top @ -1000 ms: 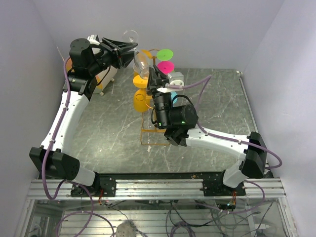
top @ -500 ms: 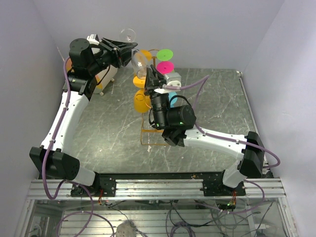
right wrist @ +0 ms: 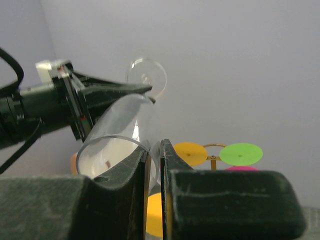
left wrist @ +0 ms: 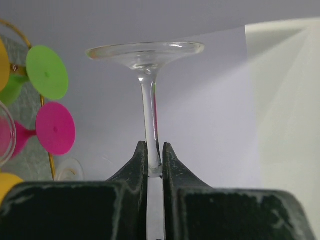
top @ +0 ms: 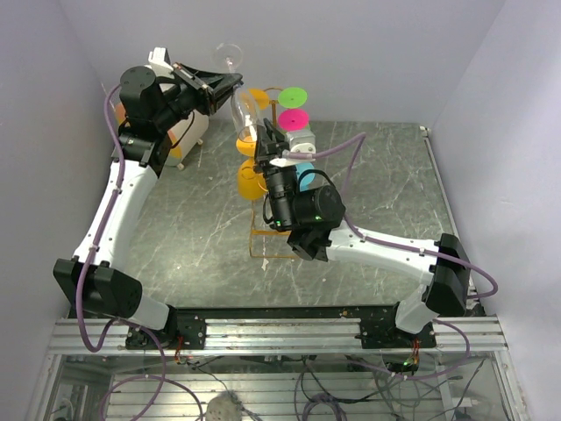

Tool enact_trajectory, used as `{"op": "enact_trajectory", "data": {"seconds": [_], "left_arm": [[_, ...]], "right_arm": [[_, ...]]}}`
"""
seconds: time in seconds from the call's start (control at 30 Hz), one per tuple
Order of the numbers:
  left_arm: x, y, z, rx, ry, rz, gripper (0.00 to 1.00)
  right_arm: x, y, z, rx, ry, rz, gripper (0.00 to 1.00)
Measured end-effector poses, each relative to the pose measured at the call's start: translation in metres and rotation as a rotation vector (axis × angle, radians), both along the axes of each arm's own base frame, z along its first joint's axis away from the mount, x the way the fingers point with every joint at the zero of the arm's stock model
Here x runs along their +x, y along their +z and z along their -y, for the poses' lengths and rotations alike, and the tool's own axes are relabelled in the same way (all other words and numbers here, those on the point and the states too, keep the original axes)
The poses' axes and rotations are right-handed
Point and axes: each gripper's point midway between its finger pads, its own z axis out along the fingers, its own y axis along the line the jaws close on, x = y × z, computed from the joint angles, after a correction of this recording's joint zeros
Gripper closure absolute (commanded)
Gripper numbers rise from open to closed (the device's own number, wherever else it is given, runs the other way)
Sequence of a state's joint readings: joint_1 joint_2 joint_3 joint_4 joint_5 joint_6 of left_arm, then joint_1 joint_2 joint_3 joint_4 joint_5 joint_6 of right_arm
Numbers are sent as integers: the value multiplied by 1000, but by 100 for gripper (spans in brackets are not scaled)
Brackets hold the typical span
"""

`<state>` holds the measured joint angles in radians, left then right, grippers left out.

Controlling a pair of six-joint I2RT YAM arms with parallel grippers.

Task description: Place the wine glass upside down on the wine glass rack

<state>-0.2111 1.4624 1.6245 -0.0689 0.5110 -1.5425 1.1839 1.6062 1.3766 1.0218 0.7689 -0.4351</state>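
A clear wine glass (top: 244, 109) hangs in the air at the back, foot (left wrist: 145, 50) uppermost and bowl mouth tilted down toward the right arm. My left gripper (top: 230, 86) is shut on its stem (left wrist: 149, 115); the jaws press the stem from both sides. My right gripper (top: 261, 133) is shut on the rim of the bowl (right wrist: 120, 125), one finger inside and one outside. The wine glass rack (top: 263, 241), a golden wire frame, stands just behind and below, with its arched top (right wrist: 214, 146) beyond the right fingers.
Coloured glasses hang on the rack: yellow (top: 252, 180), green (top: 294, 95), pink (top: 294, 118) and cyan (top: 304, 173). A white object (top: 188, 132) stands at the back left, the pale box (top: 307, 139) beside the rack is part of my right wrist. Walls close in on three sides.
The left jaws have closed onto the stem. The glass and the left gripper have risen a little. The right arm has edged slightly left, still gripping the rim.
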Motion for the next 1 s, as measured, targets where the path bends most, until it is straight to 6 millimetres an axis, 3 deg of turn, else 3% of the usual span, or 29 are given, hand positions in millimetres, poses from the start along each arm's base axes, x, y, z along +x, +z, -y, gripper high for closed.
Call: {"op": "enact_trajectory", "data": {"seconds": [0.27, 0.4, 0.5, 0.67, 0.8, 1.0], "left_arm": [[-13, 27, 4, 188, -33, 376, 93], [-24, 34, 8, 250, -66, 505, 93], [-33, 36, 9, 303, -85, 591, 93], [-45, 32, 10, 439, -113, 712, 93], [-57, 30, 6, 594, -143, 803, 93], [-82, 26, -14, 872, -165, 917, 93]], "right_arm": [[-7, -25, -9, -107, 72, 1, 99], [-14, -33, -13, -156, 123, 9, 71], [-21, -40, -23, -201, 195, 9, 57], [-36, -45, -31, -239, 287, 1, 23], [-44, -42, -26, -252, 330, -15, 14], [-62, -5, 11, -202, 357, -20, 0]]}}
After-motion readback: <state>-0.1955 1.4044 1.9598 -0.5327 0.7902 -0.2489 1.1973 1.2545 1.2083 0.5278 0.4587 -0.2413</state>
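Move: The clear wine glass lies nearly sideways between the hands, stem in the left, rim in the right. The empty front-left hook of the rack is about 10 cm back from the left hand, 2 cm to its right and some 18 cm below; from the right hand it is roughly 1 cm ahead, 4 cm left, 17 cm below. From the hook, the nearest hanging orange glass stands 7 cm farther out in line with it, the blue glass level with it and 11 cm right. Rolling clockwise as seen along its fingers by some 75 degrees, the left hand keeps its pinch on the stem, rises a little, then draws back about 8 cm, swinging the mouth from the bases' side downwards. The right hand first sinks and shifts left and back with its pads shut, then opens wide off the rim and draws back, climbing and swinging right again. ##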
